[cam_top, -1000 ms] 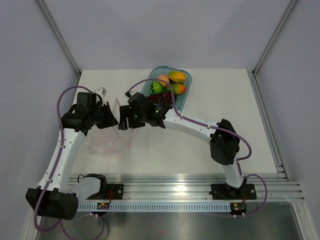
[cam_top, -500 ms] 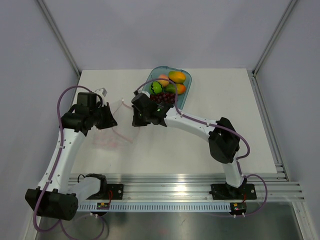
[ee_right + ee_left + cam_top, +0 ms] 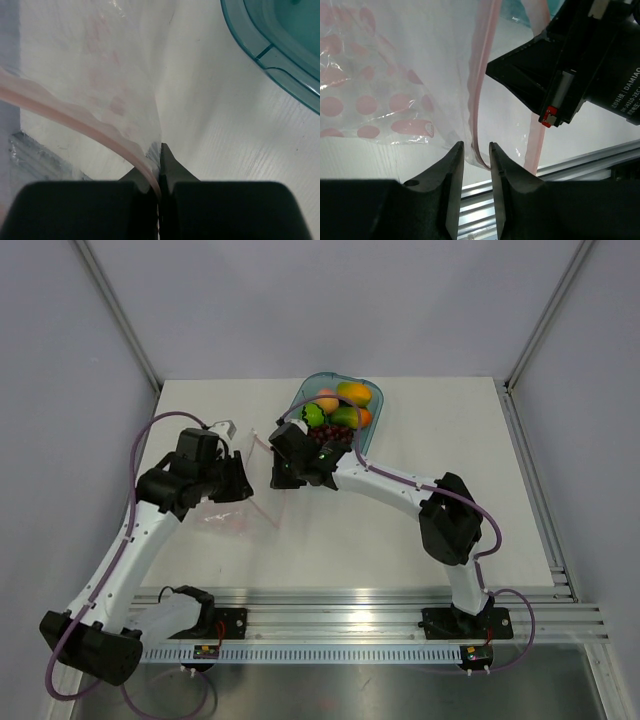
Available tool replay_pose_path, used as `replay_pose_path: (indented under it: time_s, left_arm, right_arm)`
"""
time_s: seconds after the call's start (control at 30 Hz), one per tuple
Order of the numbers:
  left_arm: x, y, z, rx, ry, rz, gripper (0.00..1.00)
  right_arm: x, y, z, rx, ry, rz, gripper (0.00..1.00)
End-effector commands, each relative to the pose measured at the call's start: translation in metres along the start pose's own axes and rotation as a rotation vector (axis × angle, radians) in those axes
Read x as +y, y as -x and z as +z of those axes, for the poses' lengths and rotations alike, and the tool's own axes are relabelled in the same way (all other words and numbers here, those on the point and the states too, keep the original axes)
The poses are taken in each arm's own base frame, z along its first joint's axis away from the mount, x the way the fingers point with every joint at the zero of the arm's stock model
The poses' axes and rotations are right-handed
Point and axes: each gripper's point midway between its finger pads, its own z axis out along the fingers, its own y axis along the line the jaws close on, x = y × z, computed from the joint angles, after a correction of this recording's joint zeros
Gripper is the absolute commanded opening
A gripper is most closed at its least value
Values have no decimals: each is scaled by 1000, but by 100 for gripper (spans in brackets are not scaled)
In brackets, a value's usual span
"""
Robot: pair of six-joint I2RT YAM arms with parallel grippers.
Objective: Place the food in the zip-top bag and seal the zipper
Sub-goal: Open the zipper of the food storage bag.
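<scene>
The zip-top bag (image 3: pixel 228 516), clear with pink dots (image 3: pixel 367 105), lies crumpled on the table between my two grippers. Its mouth is raised. My right gripper (image 3: pixel 278 468) is shut on the bag's mouth edge, with the pink zipper (image 3: pixel 75 115) running into its closed jaws (image 3: pixel 159 150). My left gripper (image 3: pixel 247 481) faces it closely. Its fingers stand a little apart (image 3: pixel 476 146), and the zipper strip (image 3: pixel 481 75) hangs down between them unclamped. The food sits in the teal tray (image 3: pixel 381 400): peach (image 3: pixel 327 400), two mangoes (image 3: pixel 352 393), a green fruit (image 3: pixel 313 414) and grapes (image 3: pixel 330 433).
The tray's corner (image 3: pixel 280 55) lies just right of my right gripper. My right wrist body (image 3: pixel 575 70) fills the upper right of the left wrist view, very near the left fingers. The aluminium rail (image 3: pixel 380 600) borders the table's near edge.
My left arm swung right toward the bag's mouth and its jaws parted. My right gripper closed on the bag edge.
</scene>
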Motion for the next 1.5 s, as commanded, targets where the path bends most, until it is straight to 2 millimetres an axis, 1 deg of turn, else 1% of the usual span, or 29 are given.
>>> replay_pose_path:
  time_s: [0.0, 0.03, 0.07, 0.1, 0.13, 0.17, 0.2, 0.23, 0.3, 0.4, 0.43, 0.47, 0.53, 0.57, 0.73, 0.8, 0.83, 0.93, 1.0, 1.07, 1.13, 1.17, 1.2, 1.23, 1.3, 1.33, 1.4, 1.43, 1.47]
  left_arm:
    - [-6, 15, 3, -81, 37, 1, 27]
    - [-2, 16, 5, -89, 71, -1, 25]
    - [-6, 14, 5, -87, 78, 12, 20]
    - [-6, 14, 6, -88, 92, 15, 18]
    - [-2, 15, 6, -97, 129, 13, 14]
    - [-6, 15, 5, -100, 137, 27, 7]
    - [-5, 16, 4, -112, 172, 28, 0]
    - [-3, 20, 2, -126, 189, 19, 0]
    - [-10, 27, -5, -153, 187, 29, 0]
    - [-8, 39, -21, -212, 206, 12, 0]
    - [-7, 42, -24, -223, 212, 10, 0]
    - [-9, 44, -28, -232, 207, 12, 0]
    - [-13, 47, -33, -237, 190, 12, 0]
    - [-15, 47, -33, -234, 182, 12, 0]
    - [-27, 47, -27, -217, 121, -3, 0]
    - [-32, 50, -28, -222, 101, -11, 0]
    - [-40, 54, -32, -227, 62, -22, 0]
    - [-54, 65, -42, -257, -6, -26, 0]
    - [-57, 73, -47, -275, -10, -26, 0]
    - [-54, 73, -39, -258, 16, -22, 0]
    - [-50, 71, -29, -239, 45, -35, 0]
    - [-50, 69, -25, -226, 48, -43, 0]
    - [-50, 67, -19, -216, 51, -49, 0]
    - [-51, 66, -16, -213, 46, -65, 0]
    - [-49, 64, -9, -211, 54, -73, 0]
    - [-46, 65, -7, -215, 66, -76, 0]
    - [-43, 65, -3, -205, 84, -73, 0]
    - [-40, 65, 0, -202, 102, -68, 0]
    - [-38, 65, 2, -199, 112, -67, 0]
  right_arm:
    - [29, 28, -33, -73, 81, 16, 0]
    - [30, 28, -33, -72, 82, 17, 0]
    - [30, 28, -34, -74, 84, 19, 0]
    - [30, 29, -35, -75, 85, 20, 0]
    - [31, 29, -35, -76, 86, 20, 0]
    - [31, 28, -35, -74, 86, 22, 0]
    - [29, 27, -34, -71, 81, 18, 0]
    - [28, 27, -34, -70, 75, 14, 0]
    - [20, 27, -30, -77, 46, 4, 0]
    - [-6, 25, -20, -78, -52, -22, 0]
    - [-16, 21, -16, -61, -73, -22, 0]
    - [-25, 24, -13, -58, -85, -8, 0]
    - [-35, 22, -10, -46, -89, 8, 0]
    - [-37, 25, -11, -50, -93, 10, 0]
    - [-35, 33, -12, -54, -99, -46, 0]
    - [-40, 32, -7, -48, -122, -63, 0]
    - [-44, 31, -5, -41, -132, -72, 0]
    - [-46, 28, -3, -23, -118, -67, 0]
    - [-42, 27, -6, -18, -92, -67, 0]
    - [-35, 29, -11, -22, -64, -70, 2]
    - [-25, 34, -20, -27, -25, -75, 7]
    - [-21, 36, -24, -31, -12, -75, 13]
    - [-16, 37, -28, -31, 7, -78, 20]
    - [-10, 44, -38, -48, 29, -86, 33]
    - [-5, 50, -47, -67, 46, -95, 45]
    - [-2, 52, -56, -76, 56, -102, 52]
    - [-1, 56, -64, -89, 57, -112, 57]
    - [0, 58, -73, -96, 60, -115, 59]
    - [0, 60, -77, -107, 54, -119, 63]
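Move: The zip-top bag hangs with its mouth up. Its left zipper strip already runs between the left hand's half-open fingertips, with the dotted bag body about 5 cm back, 4 cm left and 9 cm below. The right hand's shut fingers already hold the right zipper strip, about 8 cm to the left hand's right and 2 cm ahead. From the right hand, the left strip is about 8 cm left and 2 cm back; the tray's middle is roughly 13 cm ahead, 10 cm right and 11 cm below. Close the left fingers on the left zipper strip and lift it about 7 cm, easing forward and right and tipping the fingers up slightly, then sink some 3 cm. Meanwhile draw the held right strip about 4 cm right and a little forward towards the tray; then open the right fingers around it and rise about 3 cm. ##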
